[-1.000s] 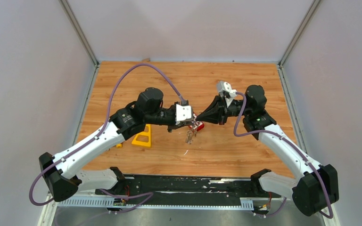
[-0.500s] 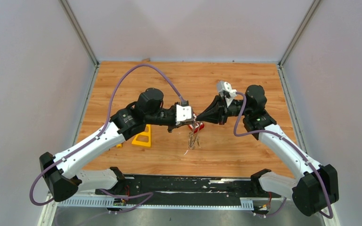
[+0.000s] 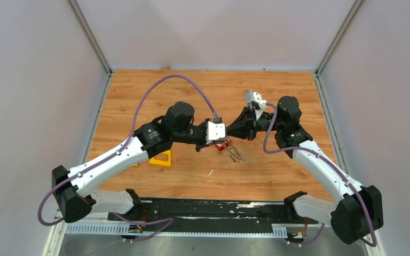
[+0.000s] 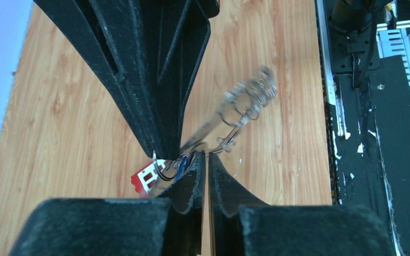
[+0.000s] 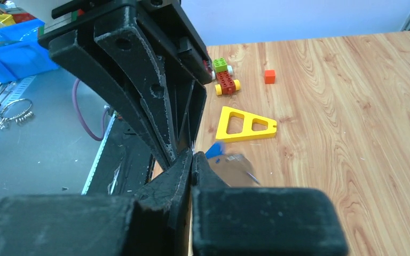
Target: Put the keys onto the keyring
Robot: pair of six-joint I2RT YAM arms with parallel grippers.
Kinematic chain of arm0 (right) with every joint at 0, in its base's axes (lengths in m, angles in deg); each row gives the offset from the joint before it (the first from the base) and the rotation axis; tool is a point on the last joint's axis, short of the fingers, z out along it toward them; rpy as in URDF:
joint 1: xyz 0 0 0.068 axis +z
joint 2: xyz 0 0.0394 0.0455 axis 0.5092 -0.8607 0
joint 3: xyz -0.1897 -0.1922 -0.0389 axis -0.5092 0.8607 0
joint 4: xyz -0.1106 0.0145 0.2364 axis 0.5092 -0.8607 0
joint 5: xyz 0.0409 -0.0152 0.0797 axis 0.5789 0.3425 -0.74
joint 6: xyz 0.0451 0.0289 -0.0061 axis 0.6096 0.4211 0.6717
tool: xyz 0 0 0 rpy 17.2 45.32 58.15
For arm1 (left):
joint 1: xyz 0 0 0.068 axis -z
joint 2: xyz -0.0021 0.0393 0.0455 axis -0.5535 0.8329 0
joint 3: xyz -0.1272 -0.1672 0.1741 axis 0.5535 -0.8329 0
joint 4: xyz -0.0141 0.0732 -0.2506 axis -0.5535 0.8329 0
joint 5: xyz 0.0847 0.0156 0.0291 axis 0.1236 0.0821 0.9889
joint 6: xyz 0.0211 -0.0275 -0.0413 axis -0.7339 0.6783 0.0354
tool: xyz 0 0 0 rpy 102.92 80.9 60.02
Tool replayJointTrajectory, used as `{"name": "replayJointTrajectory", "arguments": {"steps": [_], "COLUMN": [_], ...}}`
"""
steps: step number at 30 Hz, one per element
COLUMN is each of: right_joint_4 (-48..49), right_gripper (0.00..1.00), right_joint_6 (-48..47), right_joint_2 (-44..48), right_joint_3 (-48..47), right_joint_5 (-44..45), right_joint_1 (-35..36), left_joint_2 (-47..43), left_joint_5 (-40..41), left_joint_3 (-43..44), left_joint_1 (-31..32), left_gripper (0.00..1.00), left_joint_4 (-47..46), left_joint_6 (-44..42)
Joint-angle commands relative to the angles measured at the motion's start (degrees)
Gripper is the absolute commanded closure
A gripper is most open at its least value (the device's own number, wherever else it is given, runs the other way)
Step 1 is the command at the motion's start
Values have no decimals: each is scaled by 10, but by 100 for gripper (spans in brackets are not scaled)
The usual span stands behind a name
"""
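Note:
Both grippers meet tip to tip above the middle of the table. My right gripper (image 3: 227,134) (image 5: 192,156) is shut on the thin wire of the keyring (image 3: 236,153) (image 4: 245,98), which trails from its tip, blurred, with its fringe of small silvery keys. My left gripper (image 3: 221,141) (image 4: 206,154) has its jaws nearly together with only a sliver between them. I cannot tell whether they pinch anything at the tips. A blue-headed key (image 4: 184,164) (image 5: 214,151) lies against the outside of the left fingers. A red block with white squares (image 4: 143,180) lies on the table below.
A yellow triangular frame (image 3: 162,158) (image 5: 245,124) lies on the wood left of the grippers. Beyond it stand a small toy car (image 5: 225,80) and an orange cube (image 5: 269,76). The black base strip (image 3: 208,208) runs along the near edge.
My left arm has shifted right, and its jaws have closed from partly open. The keyring has swung from hanging straight down to the lower right. The right arm has barely moved.

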Motion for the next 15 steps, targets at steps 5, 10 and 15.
{"name": "replayJointTrajectory", "arguments": {"steps": [5, 10, 15], "right_joint_4": [1, -6, -6], "right_gripper": [100, 100, 100], "right_joint_6": [-22, -31, -33], "right_joint_2": [10, 11, 9], "right_joint_3": [-6, -8, -9], "right_joint_5": [14, 13, 4], "right_joint_1": [-3, -3, -3], "left_joint_2": [-25, -53, -67], "left_joint_5": [55, 90, 105], "left_joint_3": [21, 25, 24], "left_joint_1": [6, 6, 6], "left_gripper": [74, 62, 54], "left_joint_4": [11, 42, 49], "left_joint_6": [-10, -29, -26]}}
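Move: The keyring's end is pinched in the shut right fingertips, about 2 cm ahead of the left hand point, 1 cm to its right and 2 cm above; for the right hand it sits right between the pads. The bundle hanging from it is some 4 cm right of the left hand, 3 cm back and 5 cm lower. On the table, roughly 22 cm down, the red block stands about 8 cm ahead and 1 cm to the right. Open the left gripper from nearly shut to a little under half, releasing the keyring wires at its tips, and back it away from the right fingertips to the left, about 3 cm, rising 1 cm towards the end as the wrist yaws slightly counter-clockwise. Keep the right fingers shut on the keyring, almost in place. ##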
